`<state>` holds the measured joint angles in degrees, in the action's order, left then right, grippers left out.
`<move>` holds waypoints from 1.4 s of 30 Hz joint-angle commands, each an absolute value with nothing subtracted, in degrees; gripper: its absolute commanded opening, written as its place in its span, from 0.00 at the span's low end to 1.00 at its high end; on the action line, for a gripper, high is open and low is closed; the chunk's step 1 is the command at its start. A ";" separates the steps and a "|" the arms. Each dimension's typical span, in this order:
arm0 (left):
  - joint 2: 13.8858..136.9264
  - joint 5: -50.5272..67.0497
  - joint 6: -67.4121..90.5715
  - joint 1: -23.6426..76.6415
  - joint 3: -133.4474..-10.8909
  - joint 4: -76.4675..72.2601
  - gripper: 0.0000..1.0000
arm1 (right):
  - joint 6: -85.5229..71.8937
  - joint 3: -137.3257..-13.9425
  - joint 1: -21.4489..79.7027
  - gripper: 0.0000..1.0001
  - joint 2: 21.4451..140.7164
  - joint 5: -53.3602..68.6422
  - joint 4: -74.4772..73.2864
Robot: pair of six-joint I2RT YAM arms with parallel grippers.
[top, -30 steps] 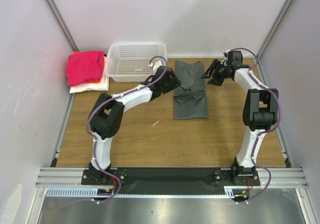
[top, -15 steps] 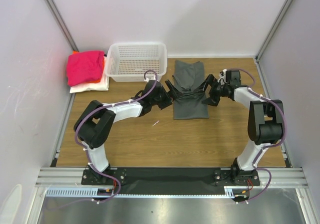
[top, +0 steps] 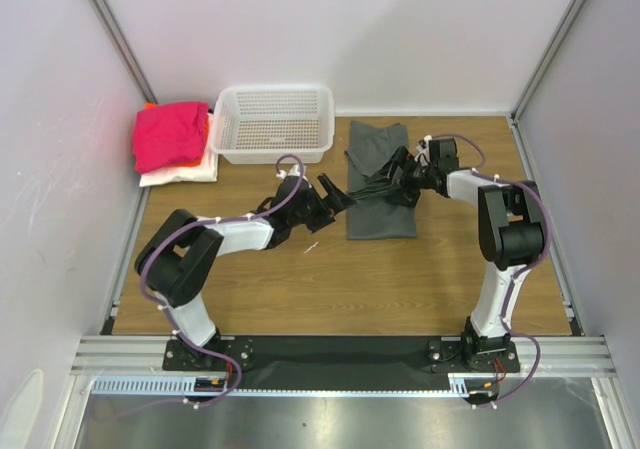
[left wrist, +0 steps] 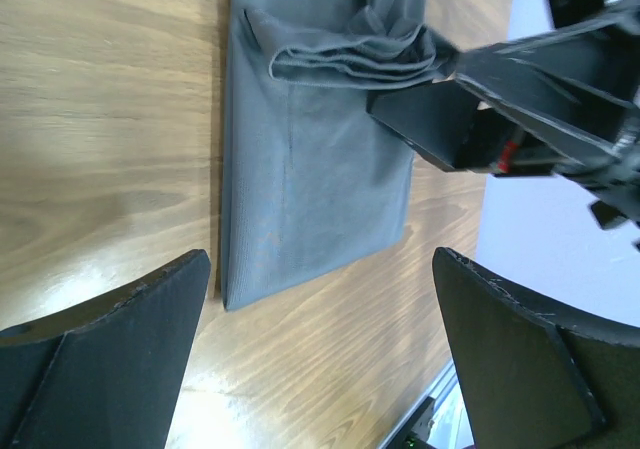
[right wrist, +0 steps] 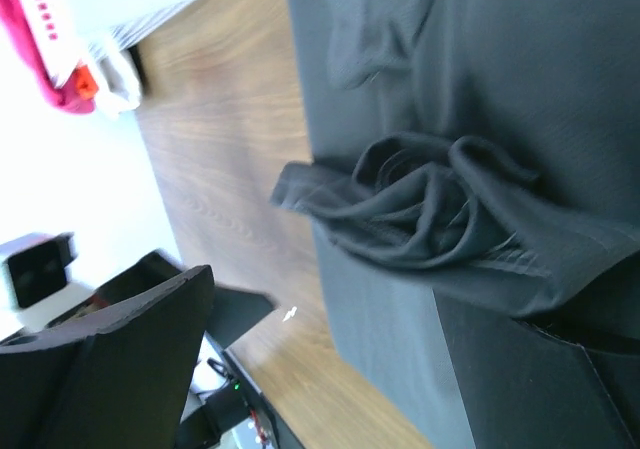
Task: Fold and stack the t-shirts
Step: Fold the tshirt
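Note:
A dark grey t-shirt (top: 381,209) lies on the wooden table as a long folded strip, with a bunched ridge of cloth (right wrist: 430,209) across its middle. My left gripper (top: 337,191) sits low at the strip's left edge. It is open and holds nothing, and the grey t-shirt (left wrist: 310,189) lies ahead of its fingers (left wrist: 110,359). My right gripper (top: 394,182) is open over the bunched middle, one of its fingers (right wrist: 545,389) touching the cloth. A magenta-pink t-shirt (top: 170,134) tops a folded pile at the back left, over orange and white ones.
A white mesh basket (top: 275,121) stands at the back, left of the grey shirt. The pile sits against the left wall. The right gripper's body (left wrist: 500,119) shows in the left wrist view, close above the shirt. A small white scrap (top: 311,247) lies on the wood.
The right arm swung in toward the grey shirt's middle, and the left moved toward the front of the table. Both grippers opened wider. The right gripper now reaches over the bunched cloth.

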<state>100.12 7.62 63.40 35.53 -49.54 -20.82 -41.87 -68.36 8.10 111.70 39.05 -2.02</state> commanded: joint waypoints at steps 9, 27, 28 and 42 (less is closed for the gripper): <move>90.79 4.57 55.99 33.40 -46.67 -19.34 1.00 | -41.22 -86.12 6.86 1.00 121.90 34.54 -2.64; 109.92 6.94 51.75 34.80 -65.63 -32.50 1.00 | -32.43 -85.56 3.08 1.00 105.04 31.38 -12.75; 111.69 7.38 52.99 34.98 -66.70 -33.56 0.99 | -32.34 -83.60 3.08 1.00 103.03 31.20 -12.40; 124.01 2.20 57.92 35.95 -75.06 -34.27 0.97 | -32.08 -70.40 2.81 1.00 99.67 31.03 -8.96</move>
<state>122.93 4.67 57.49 36.03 -72.47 -31.90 -33.95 -69.69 2.76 101.08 31.75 -10.61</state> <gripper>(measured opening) 0.973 0.994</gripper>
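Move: The t-shirt's bunched hem, a rumpled band across its middle, lies about 8 cm ahead of the left hand, 9 cm to its right and 4 cm below. From the right hand the hem's middle is only some 3 cm to the left, about level and 2 cm below. The shirt's flat far part is about 14 cm ahead of that hand and its smooth near part about 8 cm behind, both some 3 cm to its left. Forward and low, the right hand carries its open fingers about 10 cm, one under the hem's fold, pushing the hem away from the base. The hand then lifts clear some 11 cm while drawing back and right, and sinks partway beside the shirt. The left hand, open, lifts slightly, swings forward and right over the shirt and lowers to the hem's left end, tipping its fingers up a little. ##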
